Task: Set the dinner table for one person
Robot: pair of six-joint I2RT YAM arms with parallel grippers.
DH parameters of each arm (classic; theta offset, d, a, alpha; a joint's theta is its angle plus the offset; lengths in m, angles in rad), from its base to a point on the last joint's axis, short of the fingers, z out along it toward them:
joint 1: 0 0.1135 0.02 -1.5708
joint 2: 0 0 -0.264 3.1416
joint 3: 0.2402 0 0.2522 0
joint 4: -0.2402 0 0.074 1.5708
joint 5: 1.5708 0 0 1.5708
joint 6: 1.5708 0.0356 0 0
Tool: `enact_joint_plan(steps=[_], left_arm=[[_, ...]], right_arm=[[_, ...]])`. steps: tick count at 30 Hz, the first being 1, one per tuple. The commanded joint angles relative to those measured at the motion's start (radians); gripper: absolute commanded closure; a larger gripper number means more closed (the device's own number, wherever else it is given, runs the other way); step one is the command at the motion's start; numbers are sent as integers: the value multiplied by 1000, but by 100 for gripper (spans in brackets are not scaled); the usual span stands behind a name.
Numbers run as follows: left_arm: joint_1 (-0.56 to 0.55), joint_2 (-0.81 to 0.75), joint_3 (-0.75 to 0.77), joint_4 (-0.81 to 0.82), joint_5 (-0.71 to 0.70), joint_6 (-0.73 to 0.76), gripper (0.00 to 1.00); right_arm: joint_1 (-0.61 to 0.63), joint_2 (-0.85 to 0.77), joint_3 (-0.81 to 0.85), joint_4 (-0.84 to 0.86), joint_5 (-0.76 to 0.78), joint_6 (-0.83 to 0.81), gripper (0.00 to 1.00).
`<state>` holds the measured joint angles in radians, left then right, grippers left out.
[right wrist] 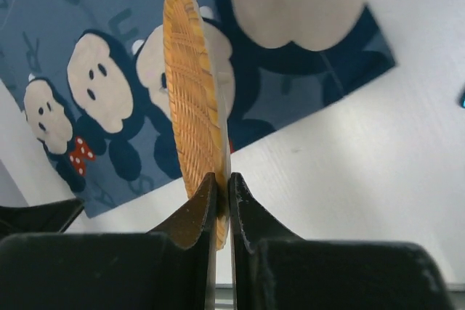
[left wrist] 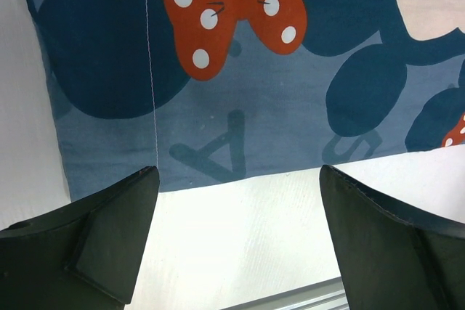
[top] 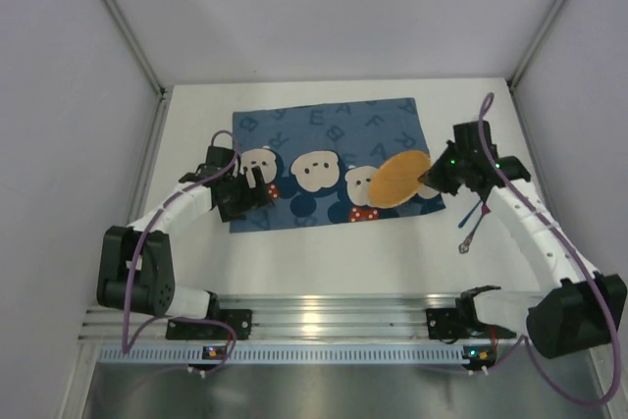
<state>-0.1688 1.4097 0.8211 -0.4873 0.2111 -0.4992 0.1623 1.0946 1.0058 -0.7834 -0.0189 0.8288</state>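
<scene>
The dinner table (top: 324, 252) is a plain white top. A blue cartoon-print placemat (top: 324, 134) lies flat on it. My right gripper (top: 427, 181) is shut on the rim of a round orange woven disc (top: 397, 181), which hangs tilted over the placemat's right end. In the right wrist view the disc (right wrist: 190, 85) stands edge-on, pinched between the closed fingers of that gripper (right wrist: 223, 179). My left gripper (top: 257, 183) hovers open over the placemat's near left corner. The left wrist view shows it (left wrist: 238, 172) wide apart above the placemat (left wrist: 254, 107) edge and bare table (left wrist: 240, 237), holding nothing.
Thin utensils (top: 471, 228) lie on the table to the right of the placemat, under the right arm. An aluminium rail (top: 324, 316) carrying the arm bases runs along the near edge. Grey walls close in the table at the back and sides.
</scene>
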Motion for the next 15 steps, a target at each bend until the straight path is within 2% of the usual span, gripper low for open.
enact_joint_plan(steps=[1, 7, 15], left_arm=[[-5, 2, 35, 21, -13, 8, 3], [-5, -18, 33, 7, -19, 10, 3], [-5, -40, 26, -14, -32, 11, 2]], right_arm=[[144, 158, 123, 228, -70, 46, 100], [233, 477, 360, 473, -214, 62, 100], [267, 816, 600, 579, -300, 92, 100]])
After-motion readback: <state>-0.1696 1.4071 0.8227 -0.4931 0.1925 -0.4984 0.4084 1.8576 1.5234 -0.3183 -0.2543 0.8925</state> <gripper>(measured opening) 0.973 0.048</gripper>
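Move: The right hand already holds the woven plate by its right rim over the blue cloth's right part. The middle of the cloth lies about 8 cm ahead, 22 cm left and 16 cm below. On the table, the blue-handled utensil lies about 4 cm back and 15 cm right of this hand, the purple-handled one 7 cm back and 17 cm right. From the idle left hand, the cloth's middle is about 10 cm ahead, 21 cm right and 5 cm down. Keeping its pinch on the plate's rim, the right hand sweeps fast and level through the air over the cloth, left and forward, roughly 25 cm in all. It swings mostly left at first, then nearly evenly left and forward, towards and beyond the cloth's middle line, turning some 20 degrees counter-clockwise while its left side rises. ##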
